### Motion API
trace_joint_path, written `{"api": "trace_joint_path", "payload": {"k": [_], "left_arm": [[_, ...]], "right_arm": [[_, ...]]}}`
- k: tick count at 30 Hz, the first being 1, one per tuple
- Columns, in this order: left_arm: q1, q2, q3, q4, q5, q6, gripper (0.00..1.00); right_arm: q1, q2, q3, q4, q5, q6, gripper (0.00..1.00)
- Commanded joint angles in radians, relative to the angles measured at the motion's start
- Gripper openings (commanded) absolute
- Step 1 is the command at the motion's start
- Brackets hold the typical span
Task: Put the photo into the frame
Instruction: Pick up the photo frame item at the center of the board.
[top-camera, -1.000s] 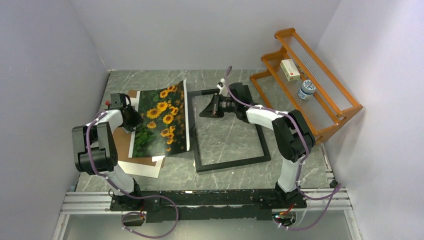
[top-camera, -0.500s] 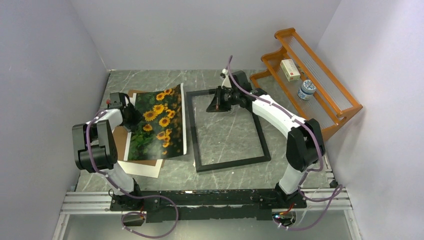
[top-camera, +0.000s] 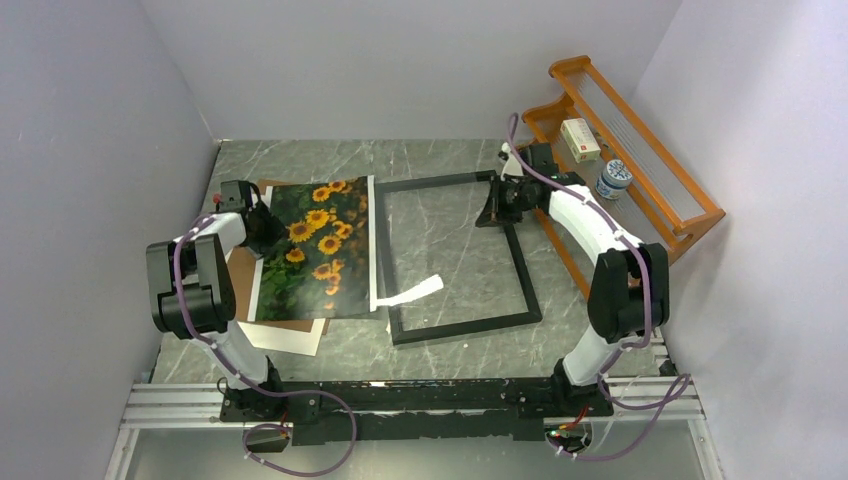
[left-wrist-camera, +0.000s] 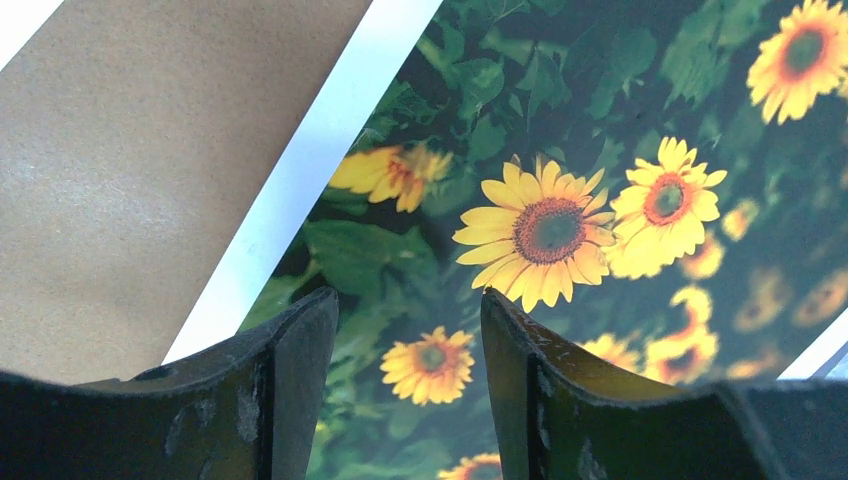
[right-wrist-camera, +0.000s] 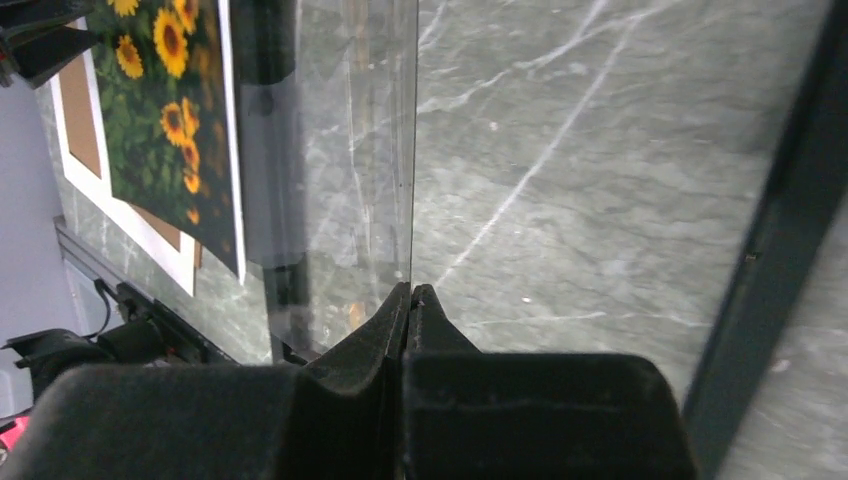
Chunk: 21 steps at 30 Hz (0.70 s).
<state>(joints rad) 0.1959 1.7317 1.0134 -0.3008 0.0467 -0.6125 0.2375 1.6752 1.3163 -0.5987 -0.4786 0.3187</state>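
Note:
The sunflower photo (top-camera: 315, 250) lies flat on the left, on a brown board (top-camera: 243, 282), with its right edge beside the black frame (top-camera: 455, 328). My left gripper (top-camera: 262, 226) hangs open over the photo's left edge (left-wrist-camera: 560, 200), and nothing sits between its fingers (left-wrist-camera: 408, 300). My right gripper (top-camera: 493, 208) is at the frame's far right corner, shut (right-wrist-camera: 410, 290) on the edge of the clear pane (right-wrist-camera: 340, 150). The pane is tilted up off the frame's bar (right-wrist-camera: 790, 200). A bright glare streak (top-camera: 415, 290) shows on it.
An orange wooden rack (top-camera: 655, 225) stands at the right wall, holding a white box (top-camera: 580, 140) and a blue-and-white jar (top-camera: 613, 180). A white mat (top-camera: 290, 338) pokes out under the brown board. Walls close in the left, back and right sides.
My right gripper moved from the frame's far left to its far right corner. The photo's raised right edge sank until it lies flat. The left jaws widened slightly.

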Motion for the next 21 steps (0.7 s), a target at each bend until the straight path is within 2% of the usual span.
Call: {"api": "trace_joint_path", "payload": {"k": [1,11,16,21], "left_arm": [[0.003,0.046,-0.002,-0.068,-0.012,0.026,0.62],[-0.049,-0.097,-0.055,0.021,0.214,0.006,0.64],[-0.184,-0.142,-0.051,0.045,0.270,-0.022,0.64],[-0.325,-0.148,-0.038,0.054,0.285,-0.036,0.65]], "right_arm": [[-0.055,-0.021,0.021,-0.029,-0.075,-0.154,0.00],[-0.098,0.002,-0.027,0.039,-0.069,-0.205,0.00],[-0.118,-0.012,-0.017,0.025,-0.018,-0.217,0.00],[-0.125,-0.106,-0.019,0.035,-0.025,-0.184,0.00]]}}
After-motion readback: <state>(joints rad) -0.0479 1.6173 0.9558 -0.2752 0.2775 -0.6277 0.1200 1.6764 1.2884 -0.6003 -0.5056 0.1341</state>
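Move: My open left hand is down at the photo, whose middle lies about 9 cm to its right and 2 cm back. The clear sheet's middle is roughly 35 cm to its right and 3 cm back, with the frame's middle 42 cm right and 4 cm back. From my right hand, pinching the sheet's right edge, the frame's middle is 3 cm left, 4 cm back and 13 cm below; the sheet's middle is 10 cm left and 2 cm back. I come up off the photo with my left hand and, after a slow start, sweep it faster and faster to the right towards the clear sheet, about 13 cm across and 3 to 4 cm up, turning some 20 degrees clockwise with the fingers staying open. My right hand keeps its pinch on the sheet's edge and draws it about 5 cm to the right above the frame, sinking a little. ##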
